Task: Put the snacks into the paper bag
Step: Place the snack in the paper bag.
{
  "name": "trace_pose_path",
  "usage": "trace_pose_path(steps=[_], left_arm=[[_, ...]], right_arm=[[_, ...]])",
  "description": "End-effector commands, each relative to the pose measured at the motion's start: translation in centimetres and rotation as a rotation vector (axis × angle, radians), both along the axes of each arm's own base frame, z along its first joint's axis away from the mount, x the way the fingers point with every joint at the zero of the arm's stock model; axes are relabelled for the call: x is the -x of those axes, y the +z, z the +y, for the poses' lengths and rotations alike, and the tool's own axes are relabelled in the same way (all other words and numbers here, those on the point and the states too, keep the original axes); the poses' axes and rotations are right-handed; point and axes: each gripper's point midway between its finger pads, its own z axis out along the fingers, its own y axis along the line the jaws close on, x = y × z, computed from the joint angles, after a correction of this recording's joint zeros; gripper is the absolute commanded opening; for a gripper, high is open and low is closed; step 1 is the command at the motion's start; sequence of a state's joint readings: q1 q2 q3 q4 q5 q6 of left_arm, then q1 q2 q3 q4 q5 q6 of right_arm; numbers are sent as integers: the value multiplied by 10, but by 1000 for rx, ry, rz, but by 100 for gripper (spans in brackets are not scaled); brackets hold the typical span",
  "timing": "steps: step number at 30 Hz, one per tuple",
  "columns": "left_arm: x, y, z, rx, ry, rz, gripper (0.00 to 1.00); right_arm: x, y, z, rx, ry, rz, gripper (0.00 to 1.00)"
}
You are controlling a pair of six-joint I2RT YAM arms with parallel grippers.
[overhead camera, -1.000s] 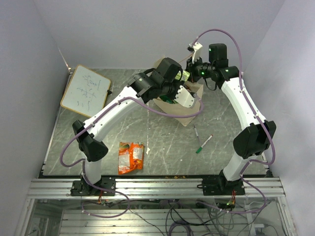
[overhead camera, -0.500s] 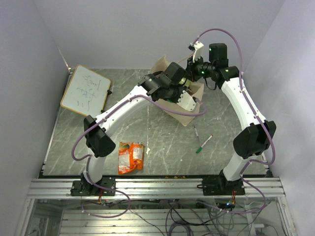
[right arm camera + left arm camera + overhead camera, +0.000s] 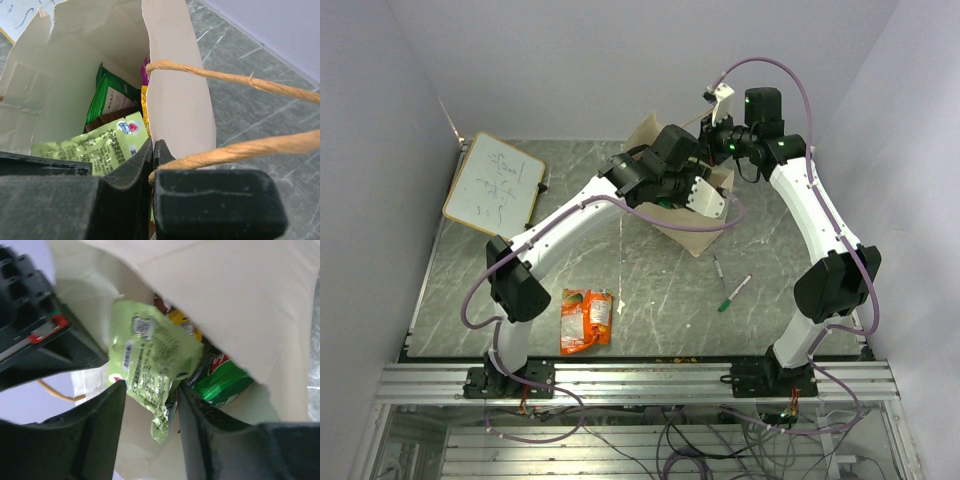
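The paper bag [image 3: 696, 233] stands at the back of the table, mouth open. Over that mouth my left gripper [image 3: 706, 201] [image 3: 151, 407] is open. A small pale green packet [image 3: 150, 357] [image 3: 95, 146] hangs loose between the fingers, inside the bag. Deeper in lie a large green bag [image 3: 224, 378] [image 3: 107, 98], a yellow packet [image 3: 183, 323] and a purple pouch [image 3: 146, 64]. My right gripper [image 3: 154, 150] [image 3: 714, 148] is shut on the bag's rim [image 3: 177, 100], beside the twisted handle [image 3: 225, 77]. An orange snack bag [image 3: 586, 319] lies flat on the table near the left arm's base.
Two marker pens [image 3: 719, 271] [image 3: 735, 292] lie right of centre. A wood-framed whiteboard [image 3: 495, 183] sits at the back left. Walls close in on three sides. The left arm reaches across the middle of the table to the bag.
My left gripper has moved right over the bag mouth and opened, letting go of the pale green packet. The right gripper has stayed shut on the bag.
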State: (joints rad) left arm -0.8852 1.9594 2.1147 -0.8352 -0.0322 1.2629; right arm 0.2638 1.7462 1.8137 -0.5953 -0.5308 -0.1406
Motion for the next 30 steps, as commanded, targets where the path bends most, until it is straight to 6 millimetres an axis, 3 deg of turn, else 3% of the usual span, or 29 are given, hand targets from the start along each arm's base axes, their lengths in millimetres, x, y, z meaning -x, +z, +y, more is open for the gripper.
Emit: trace_pose_path(steps=[1, 3, 7, 18, 30], left_arm=[[6, 65, 3, 204, 44, -63, 63], [9, 76, 5, 242, 49, -59, 75], [20, 93, 10, 287, 48, -41, 83], [40, 124, 39, 408, 152, 14, 85], [123, 108, 92, 414, 141, 285, 85]], right_arm=[[7, 15, 6, -28, 20, -16, 0], [7, 14, 6, -28, 20, -13, 0], [7, 15, 5, -26, 15, -17, 0], [-3, 32, -3, -15, -48, -68, 0], [1, 28, -1, -20, -30, -51, 0]])
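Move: Just beyond the left hand's half-open fingers, inside the paper bag's mouth, the light-green packet centres about 2 cm ahead, 3 cm right and 5 cm lower; the right hand's grip on the rim is roughly 6 cm ahead, 5 cm right and 1 cm above. The orange packet lies on the table some 23 cm back, 21 cm left and 27 cm below. From the right hand, the light-green packet is about 4 cm back, 3 cm left and 6 cm down. Opening its already parted fingers to nearly full width, the left hand comes free of the light-green packet and rises some 12 cm out of the paper bag, then increasingly draws back and left about 10 cm, tilting roughly 25 degrees. The shut right fingers keep their pinch on the rim by the handle. ##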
